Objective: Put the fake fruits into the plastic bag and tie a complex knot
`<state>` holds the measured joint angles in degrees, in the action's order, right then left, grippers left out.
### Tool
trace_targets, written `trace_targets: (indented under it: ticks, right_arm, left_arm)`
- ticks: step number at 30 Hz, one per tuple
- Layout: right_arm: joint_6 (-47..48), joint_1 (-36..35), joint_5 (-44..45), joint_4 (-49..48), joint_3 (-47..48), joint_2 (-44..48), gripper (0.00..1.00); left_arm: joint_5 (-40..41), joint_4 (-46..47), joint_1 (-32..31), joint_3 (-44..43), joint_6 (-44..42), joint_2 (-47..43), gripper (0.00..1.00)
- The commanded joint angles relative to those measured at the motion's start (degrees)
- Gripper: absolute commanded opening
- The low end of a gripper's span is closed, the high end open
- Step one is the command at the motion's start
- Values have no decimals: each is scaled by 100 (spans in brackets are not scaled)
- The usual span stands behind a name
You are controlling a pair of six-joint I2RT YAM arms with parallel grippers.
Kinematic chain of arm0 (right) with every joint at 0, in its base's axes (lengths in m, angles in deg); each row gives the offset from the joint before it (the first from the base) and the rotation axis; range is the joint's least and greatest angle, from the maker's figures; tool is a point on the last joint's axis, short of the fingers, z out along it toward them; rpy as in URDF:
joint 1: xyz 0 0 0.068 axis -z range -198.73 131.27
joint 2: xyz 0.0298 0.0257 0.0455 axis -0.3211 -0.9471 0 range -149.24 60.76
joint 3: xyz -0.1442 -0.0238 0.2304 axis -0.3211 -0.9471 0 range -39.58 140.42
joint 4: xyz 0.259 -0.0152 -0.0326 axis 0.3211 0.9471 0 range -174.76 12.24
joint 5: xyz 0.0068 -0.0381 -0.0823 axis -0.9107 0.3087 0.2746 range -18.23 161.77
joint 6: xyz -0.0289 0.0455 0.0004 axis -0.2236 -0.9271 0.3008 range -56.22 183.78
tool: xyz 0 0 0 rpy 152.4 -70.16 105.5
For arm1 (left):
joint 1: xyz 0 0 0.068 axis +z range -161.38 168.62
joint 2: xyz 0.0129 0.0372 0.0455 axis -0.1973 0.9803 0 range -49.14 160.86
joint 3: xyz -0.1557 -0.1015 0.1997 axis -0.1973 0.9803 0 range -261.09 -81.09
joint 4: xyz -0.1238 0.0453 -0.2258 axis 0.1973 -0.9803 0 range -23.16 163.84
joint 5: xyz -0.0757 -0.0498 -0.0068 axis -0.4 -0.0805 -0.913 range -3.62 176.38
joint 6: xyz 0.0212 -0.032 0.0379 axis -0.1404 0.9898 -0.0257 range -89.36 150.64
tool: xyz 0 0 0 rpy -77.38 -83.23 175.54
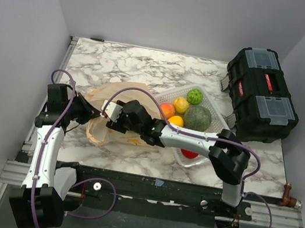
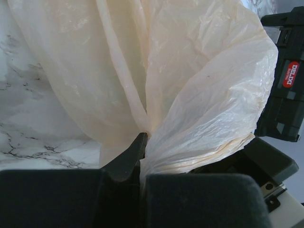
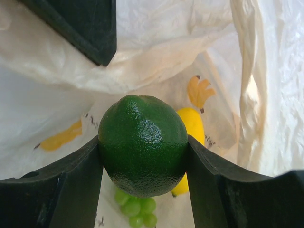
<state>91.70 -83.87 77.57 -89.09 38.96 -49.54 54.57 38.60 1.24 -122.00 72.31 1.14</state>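
The pale-orange plastic bag [image 1: 122,91] lies on the marble table, its mouth towards the arms. My left gripper [image 2: 142,142] is shut on a bunched fold of the bag's edge [image 2: 199,142]. My right gripper [image 3: 142,142] reaches into the bag's mouth, shut on a dark green lime [image 3: 142,147]. Below the lime, inside the bag, lie a yellow lemon [image 3: 194,124] and a bunch of green grapes [image 3: 135,208]. Seen from above, the two grippers [image 1: 86,113] [image 1: 110,113] sit close together at the bag. The knot is out of view.
A white lattice basket [image 1: 218,115] right of the bag holds several fake fruits, among them an orange one [image 1: 167,110] and a big dark green one [image 1: 197,118]. A black toolbox [image 1: 262,95] stands at the back right. Grey walls enclose the table.
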Motion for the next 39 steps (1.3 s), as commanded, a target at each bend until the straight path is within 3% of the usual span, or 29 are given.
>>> trace_targets:
  ticks: [1, 2, 3, 9, 16, 20, 23, 32, 39]
  right_arm:
    - [147, 32, 162, -1069, 239, -359, 64]
    - [135, 33, 152, -1095, 226, -362, 75]
    - [134, 37, 127, -1052, 206, -346, 79]
    - [53, 40, -247, -565, -269, 451, 92]
    - [367, 33, -2829, 2931, -17, 1719, 91]
    - [398, 35, -3660, 4434, 90, 2376, 91]
    - [-57, 162, -3373, 4864, -184, 2853, 91]
    - [46, 2894, -3402, 5744, -997, 3507, 89]
    - [55, 3479, -2764, 5856, -1631, 3414, 89]
  left_arm:
    - [-168, 47, 14, -62, 32, 17, 0]
    - [-170, 36, 12, -71, 26, 9, 0]
    - [-159, 20, 15, -67, 17, 1, 0]
    - [-141, 53, 13, -11, 10, -29, 0]
    - [-149, 71, 17, -58, 16, 76, 0]
    - [-159, 106, 13, -58, 25, 88, 0]
    - [-154, 114, 19, -32, 42, 42, 0]
    - [-164, 68, 20, -36, 32, 6, 0]
    - [-168, 105, 15, -33, 56, 53, 0]
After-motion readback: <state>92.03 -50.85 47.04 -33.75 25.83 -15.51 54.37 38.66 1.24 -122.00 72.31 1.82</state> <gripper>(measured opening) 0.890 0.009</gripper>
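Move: The right hand holds the avocado inside the bag's open mouth; the spot for it in there is only some 1 cm ahead and 4 cm below. The yellow fruit in the bag lies about 7 cm to the right and 1 cm forward, the grapes 7 cm right and 3 cm back, both roughly 6 cm lower. The tomato stands 29 cm right, 8 cm back and 6 cm below. From the left hand the avocado's spot is about 3 cm ahead, 5 cm right and 8 cm lower. The right hand eases the avocado about a centimetre farther left into the bag and opens wide to let go of it there, then draws up and back out of the mouth, climbing nearly 10 cm, and swings right, coming partly forward again and sinking to end close above the tomato in the basket, almost 30 cm to the right of its start, fingers open and tipped some 40 degrees more steeply down. All the while the left hand stays still and keeps the bag's rim pinched, holding the mouth open. ##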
